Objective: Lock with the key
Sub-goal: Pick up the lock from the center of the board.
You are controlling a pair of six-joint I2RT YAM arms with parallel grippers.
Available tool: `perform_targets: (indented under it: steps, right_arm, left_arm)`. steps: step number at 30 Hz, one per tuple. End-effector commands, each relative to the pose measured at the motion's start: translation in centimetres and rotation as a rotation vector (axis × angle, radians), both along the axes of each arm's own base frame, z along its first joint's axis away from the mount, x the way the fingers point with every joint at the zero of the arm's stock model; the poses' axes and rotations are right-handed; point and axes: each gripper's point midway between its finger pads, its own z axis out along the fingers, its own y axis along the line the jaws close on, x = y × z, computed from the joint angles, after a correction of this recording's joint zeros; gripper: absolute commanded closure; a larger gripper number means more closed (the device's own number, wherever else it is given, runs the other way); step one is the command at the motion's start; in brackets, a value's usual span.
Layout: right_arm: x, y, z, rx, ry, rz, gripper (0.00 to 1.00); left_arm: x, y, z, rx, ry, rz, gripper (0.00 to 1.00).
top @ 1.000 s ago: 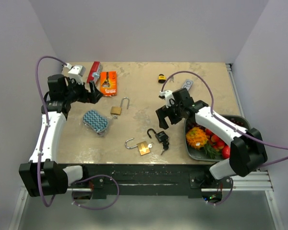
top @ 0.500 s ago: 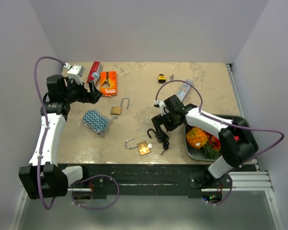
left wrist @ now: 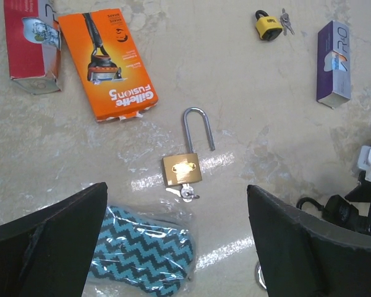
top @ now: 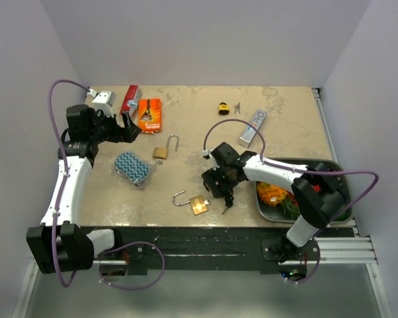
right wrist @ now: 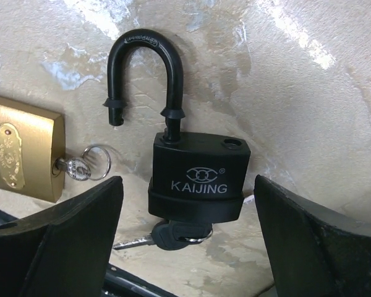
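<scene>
A black padlock (right wrist: 196,179) marked KAIJING lies on the table with its shackle (right wrist: 149,68) swung open. Its black-headed key (right wrist: 170,234) sits in the bottom. My right gripper (right wrist: 187,195) is low over it and open, one finger on each side of the body and neither touching. In the top view the right gripper (top: 219,184) covers most of this lock. My left gripper (left wrist: 176,213) hovers open and empty at the back left, above a brass padlock (left wrist: 182,169) with a raised shackle and a key in it.
A second open brass padlock (top: 198,204) lies just left of the black one. A yellow padlock (top: 223,106), a purple box (top: 252,127), an orange razor pack (top: 149,114), a red box (top: 130,99) and a teal zigzag pouch (top: 131,167) are spread around. A tray (top: 338,173) of vegetables is at the right.
My right arm has swung left and towards the front, down over the black padlock, so its fingers now straddle it. The left arm has not moved.
</scene>
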Motion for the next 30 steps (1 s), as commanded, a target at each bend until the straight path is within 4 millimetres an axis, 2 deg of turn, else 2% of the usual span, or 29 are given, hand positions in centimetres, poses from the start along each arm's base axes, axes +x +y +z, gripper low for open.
perform_targets:
  steps: [1,6,9,10,11,13,14,16,19,20,21,23,24,26,27,28,30]
  right_arm:
    - [1.4,-0.2,0.1,-0.056,-0.054,-0.077,0.12]
    - [1.4,-0.3,-0.6,-0.068,-0.052,-0.097,0.24]
    - [2.0,-0.5,-1.1,-0.096,-0.059,-0.119,0.36]
    - [2.0,-1.2,-1.7,-0.146,-0.049,-0.122,0.44]
    - [2.3,-1.3,-1.7,-0.162,-0.050,-0.114,0.52]
    - [3.0,-0.9,-1.2,-0.161,-0.061,-0.110,0.64]
    - [3.1,-0.7,-0.9,-0.153,-0.060,-0.099,0.84]
    - [3.4,0.3,0.2,-0.116,-0.068,-0.074,1.00]
    - [3.9,1.8,3.1,-0.045,-0.100,0.004,1.00]
    - [4.2,2.3,4.2,-0.017,-0.128,0.066,1.00]
    - [4.3,3.4,6.5,0.057,-0.160,0.123,1.00]
    - [4.6,4.3,9.2,0.108,-0.242,0.271,1.00]
    - [4.3,5.2,11.6,0.169,-0.280,0.341,1.00]
    - [3.3,5.3,13.4,0.182,-0.307,0.522,1.00]
    - [2.8,5.7,14.9,0.219,-0.328,0.586,1.00]
    - [1.4,6.0,16.4,0.278,-0.326,0.647,1.00]
    - [0.3,6.6,18.7,0.340,-0.369,0.756,1.00]
  left_arm:
    - [0.7,0.4,1.1,0.005,-0.039,0.031,0.01]
    - [0.7,0.4,1.2,0.009,-0.045,0.035,0.01]
    - [0.8,0.1,1.2,-0.003,-0.041,0.016,0.01]
    - [0.8,-0.1,1.1,-0.009,-0.031,0.005,0.01]
    - [0.6,-0.4,0.5,-0.019,0.006,-0.010,0.01]
    - [0.5,-0.8,0.8,-0.020,0.016,-0.049,0.01]
    - [0.3,-0.9,0.4,-0.020,0.043,-0.061,0.01]
    - [0.1,-1.2,0.6,-0.006,0.031,-0.100,0.01]
    - [-1.1,-2.7,0.7,0.003,0.006,-0.242,0.01]
    - [-1.8,-3.2,0.0,-0.004,0.033,-0.289,0.01]
    - [-2.6,-4.5,0.6,-0.033,0.017,-0.384,0.01]
    - [-3.7,-5.3,-0.1,-0.021,0.021,-0.491,0.01]
    - [-4.4,-6.3,0.3,-0.046,0.007,-0.559,0.01]
    - [-5.4,-7.0,-0.2,-0.045,0.007,-0.647,0.01]
    - [-6.1,-7.8,0.1,-0.068,-0.007,-0.705,0.01]
    - [-6.4,-8.1,0.1,-0.056,-0.036,-0.747,0.01]
    - [-7.6,-9.4,0.5,-0.087,-0.067,-0.826,0.05]
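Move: The black lock, shackle open, lies almost under the right hand's spread fingers: about 1 cm ahead, 1 cm right and 2 cm down. At the same table height, the near brass lock is about 4 cm back and 7 cm left of the right hand, and the far brass lock some 13 cm ahead and 19 cm left. From the left hand, the black lock is about 12 cm back, 30 cm right and 23 cm down. The black lock is taken by its body: the right hand sinks about 1.5 cm, easing forward over it, and its fingers close from nearly wide to pinch the sides, then go slightly farther forward before lifting it some 12 cm and carrying it left, turning counter-clockwise. Late on, the open left hand swings right and back towards it, turning about 30 degrees clockwise. ##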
